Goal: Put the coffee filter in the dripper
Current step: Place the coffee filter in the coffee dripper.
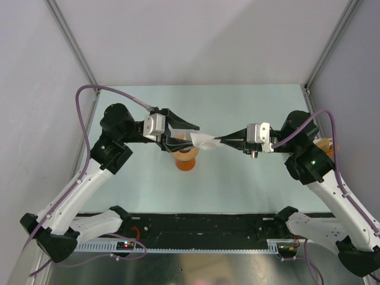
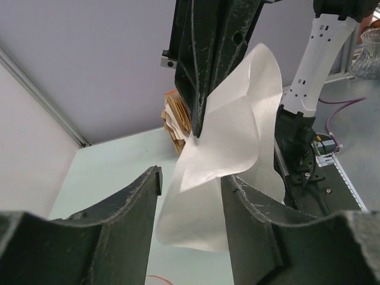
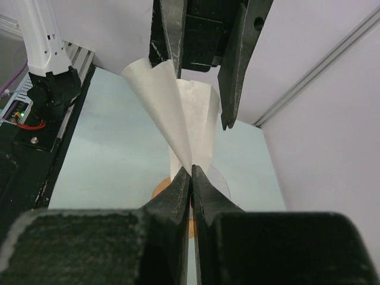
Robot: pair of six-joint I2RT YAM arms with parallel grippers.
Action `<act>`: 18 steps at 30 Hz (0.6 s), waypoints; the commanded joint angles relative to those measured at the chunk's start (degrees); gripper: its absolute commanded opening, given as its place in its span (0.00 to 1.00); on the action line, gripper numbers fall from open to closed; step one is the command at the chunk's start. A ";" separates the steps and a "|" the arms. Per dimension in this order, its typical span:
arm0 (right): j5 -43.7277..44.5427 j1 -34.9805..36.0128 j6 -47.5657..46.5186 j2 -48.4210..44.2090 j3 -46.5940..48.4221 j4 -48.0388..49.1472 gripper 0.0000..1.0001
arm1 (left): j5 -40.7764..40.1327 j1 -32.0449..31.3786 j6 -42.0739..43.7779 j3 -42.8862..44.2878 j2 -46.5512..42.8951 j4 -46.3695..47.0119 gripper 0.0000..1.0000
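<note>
The coffee filter is a thin white paper cone held in the air, partly spread open. My right gripper is shut on its edge, as the right wrist view shows at the fingertips below the filter. My left gripper is open, its jaws standing on either side of the filter's free end in the left wrist view. The dripper, a clear funnel on an orange base, stands on the table just below the filter. Its clear rim shows behind my right fingers.
A tan-and-white stack of paper fans lies at the table's right edge behind the right arm. A clear glass object stands at the right. Grey walls close the table's left, back and right. A black strip runs along the near edge.
</note>
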 commanded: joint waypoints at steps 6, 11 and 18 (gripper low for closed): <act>-0.78 0.81 1.69 -0.12 2.84 0.35 0.09 | -2.60 -0.77 7.92 2.94 0.11 -5.49 0.27; 4.87 -1.56 11.40 0.52 3.93 -1.13 0.51 | -9.27 -0.59 4.04 2.36 -0.74 -4.24 0.01; 7.20 -14.76 38.89 2.21 4.82 -4.91 0.76 | -25.52 1.03 -4.57 -2.64 -3.53 7.45 0.00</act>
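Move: The coffee filter hangs between the two grippers: its middle is about 4 cm to the right of the left hand and 1 cm back, with its near end already between that hand's half-open fingers. From the right hand, whose shut fingers pinch the other end, the middle lies some 5 cm to the left, level. The dripper stands about 12 cm ahead of the left hand, 2 cm to its left and roughly 24 cm below. The filter changes hands: the left fingers sink about 1.5 cm and shut on its left end while the right hand holds still, still pinching. Then the right fingers open wide and let go, that hand pulling forward and right some 5 cm and rolling about 20 degrees. The left hand, keeping its pinch, carries the filter about 4 cm forward, rising again and swinging its fingertips counter-clockwise. ##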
